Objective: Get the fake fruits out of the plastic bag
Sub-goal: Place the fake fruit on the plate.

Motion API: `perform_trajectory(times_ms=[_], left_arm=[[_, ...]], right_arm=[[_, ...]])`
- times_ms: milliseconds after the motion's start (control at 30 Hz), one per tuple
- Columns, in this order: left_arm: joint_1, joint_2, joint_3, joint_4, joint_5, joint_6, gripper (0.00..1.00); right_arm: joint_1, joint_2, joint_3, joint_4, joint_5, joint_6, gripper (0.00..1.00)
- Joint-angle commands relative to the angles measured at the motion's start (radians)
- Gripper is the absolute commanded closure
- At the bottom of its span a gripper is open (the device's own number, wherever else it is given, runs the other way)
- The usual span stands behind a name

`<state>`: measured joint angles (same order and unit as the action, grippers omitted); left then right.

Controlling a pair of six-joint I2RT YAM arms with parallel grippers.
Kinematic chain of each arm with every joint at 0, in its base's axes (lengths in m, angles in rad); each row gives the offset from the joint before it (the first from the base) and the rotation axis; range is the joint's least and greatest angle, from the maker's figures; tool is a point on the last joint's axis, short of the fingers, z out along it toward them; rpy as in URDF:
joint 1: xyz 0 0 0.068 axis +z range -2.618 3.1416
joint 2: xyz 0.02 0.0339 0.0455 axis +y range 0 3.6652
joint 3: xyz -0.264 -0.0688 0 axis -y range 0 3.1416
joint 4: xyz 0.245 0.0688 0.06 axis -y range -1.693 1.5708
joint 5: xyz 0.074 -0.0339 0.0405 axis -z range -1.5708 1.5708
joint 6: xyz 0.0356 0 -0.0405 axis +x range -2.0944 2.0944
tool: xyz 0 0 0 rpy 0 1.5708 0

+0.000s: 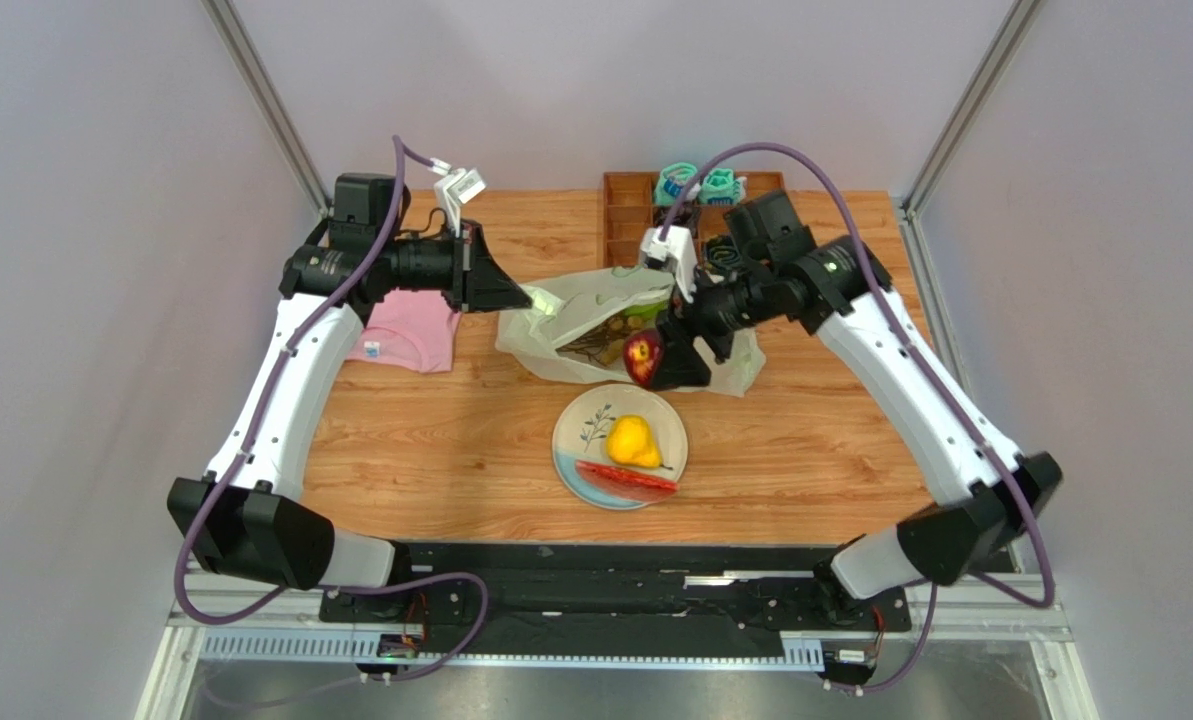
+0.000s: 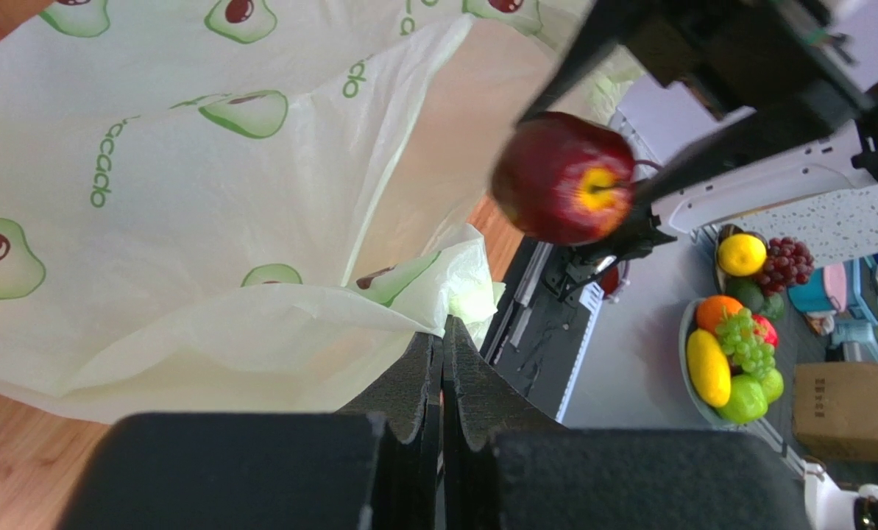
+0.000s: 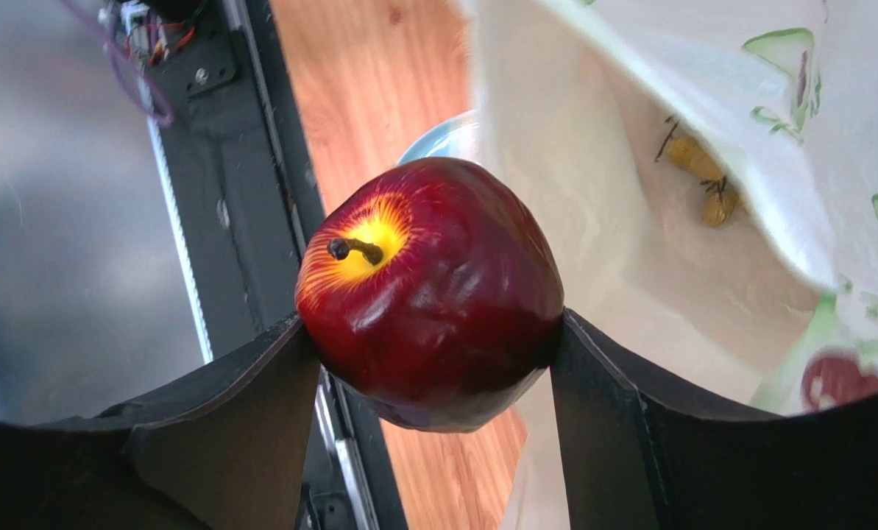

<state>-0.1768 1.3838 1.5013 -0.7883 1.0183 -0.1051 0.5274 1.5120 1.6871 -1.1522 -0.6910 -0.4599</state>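
Note:
The pale yellow-green plastic bag (image 1: 587,323) with avocado prints lies at the table's middle back. My left gripper (image 1: 535,300) is shut on the bag's left edge (image 2: 454,287) and holds it up. My right gripper (image 1: 650,360) is shut on a dark red apple (image 1: 643,356), held just in front of the bag's mouth; the apple also shows in the right wrist view (image 3: 432,293) and the left wrist view (image 2: 565,177). A yellow pear (image 1: 631,440) and a red slice (image 1: 628,479) lie on the plate (image 1: 580,420). A yellowish piece (image 3: 703,177) shows inside the bag.
A pink folded cloth (image 1: 407,330) lies left of the bag. A brown wooden tray (image 1: 625,203) with teal items (image 1: 677,183) stands at the back. Off the table, another bowl of fruits (image 2: 736,364) shows in the left wrist view.

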Motion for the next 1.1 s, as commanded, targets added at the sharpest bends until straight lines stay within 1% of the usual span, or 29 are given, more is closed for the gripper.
perform_trajectory(times_ms=[0, 67, 133, 200, 233, 267, 333, 400, 500, 600, 800, 933, 1033, 1067], left_arm=[[-0.003, -0.025, 0.043, 0.017, -0.018, 0.016, 1.00], [-0.003, -0.022, 0.051, 0.023, -0.018, 0.016, 1.00], [-0.003, -0.014, 0.059, 0.024, -0.020, 0.016, 1.00], [-0.003, -0.008, 0.077, 0.024, -0.018, 0.012, 1.00], [-0.003, -0.006, 0.085, 0.023, -0.018, 0.012, 1.00], [-0.003, -0.006, 0.097, 0.020, -0.017, 0.012, 1.00], [-0.003, -0.006, 0.105, 0.014, -0.015, 0.012, 1.00], [-0.003, -0.017, 0.105, 0.006, -0.015, 0.021, 1.00], [-0.003, -0.038, 0.091, 0.003, -0.027, 0.031, 1.00], [-0.003, -0.052, 0.080, -0.005, -0.034, 0.042, 1.00], [-0.001, -0.069, 0.068, -0.034, -0.053, 0.074, 1.00], [-0.001, -0.071, 0.062, -0.052, -0.063, 0.088, 1.00], [0.000, -0.072, 0.054, -0.054, -0.075, 0.096, 1.00], [0.000, -0.071, 0.051, -0.057, -0.078, 0.100, 1.00]], right_arm=[[0.043, -0.197, -0.059, -0.302, -0.002, -0.175, 0.68], [0.046, -0.223, -0.171, -0.342, -0.001, -0.192, 0.68], [0.046, -0.242, -0.283, -0.321, -0.011, -0.162, 0.68], [0.046, -0.231, -0.326, -0.258, -0.008, -0.139, 0.68], [0.046, -0.199, -0.346, -0.233, 0.031, -0.123, 0.68], [0.046, -0.179, -0.368, -0.166, 0.069, -0.059, 0.69], [0.028, -0.136, -0.371, -0.092, 0.131, -0.014, 0.70], [-0.021, -0.081, -0.340, -0.048, 0.137, 0.074, 0.68], [-0.081, -0.001, -0.293, 0.002, 0.137, 0.187, 0.68], [-0.105, 0.083, -0.282, 0.019, 0.176, 0.240, 0.68], [-0.112, 0.207, -0.308, 0.046, 0.084, 0.297, 0.64], [-0.112, 0.301, -0.291, 0.052, 0.108, 0.300, 0.62], [-0.113, 0.332, -0.274, 0.055, 0.107, 0.316, 0.56], [-0.110, 0.346, -0.274, 0.058, 0.110, 0.331, 0.46]])
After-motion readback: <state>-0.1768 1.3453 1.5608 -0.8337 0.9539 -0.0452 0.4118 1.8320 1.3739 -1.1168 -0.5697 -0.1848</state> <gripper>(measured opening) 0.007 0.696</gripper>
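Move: Below the right hand, which already grips the red apple above the bag's near edge, the plate's middle lies about 25 cm down, 3 cm ahead and 4 cm left. On the plate, the yellow pear is about 1 cm ahead and 3 cm left of that hand, the watermelon slice some 3 cm back and 4 cm left. The bag's middle is roughly 20 cm ahead. From the left hand the plate is about 13 cm right, 4 cm back and 28 cm below. Swinging back about 10 cm and 5 cm to its right, clear of the bag, the right hand then plunges and sweeps forward again, ending almost 20 cm lower at the plate's right rim beside the pear. The fingers tip steeper downward and keep their grip on the apple. The left hand still pinches the bag's rim and lifts it about 2 cm. ##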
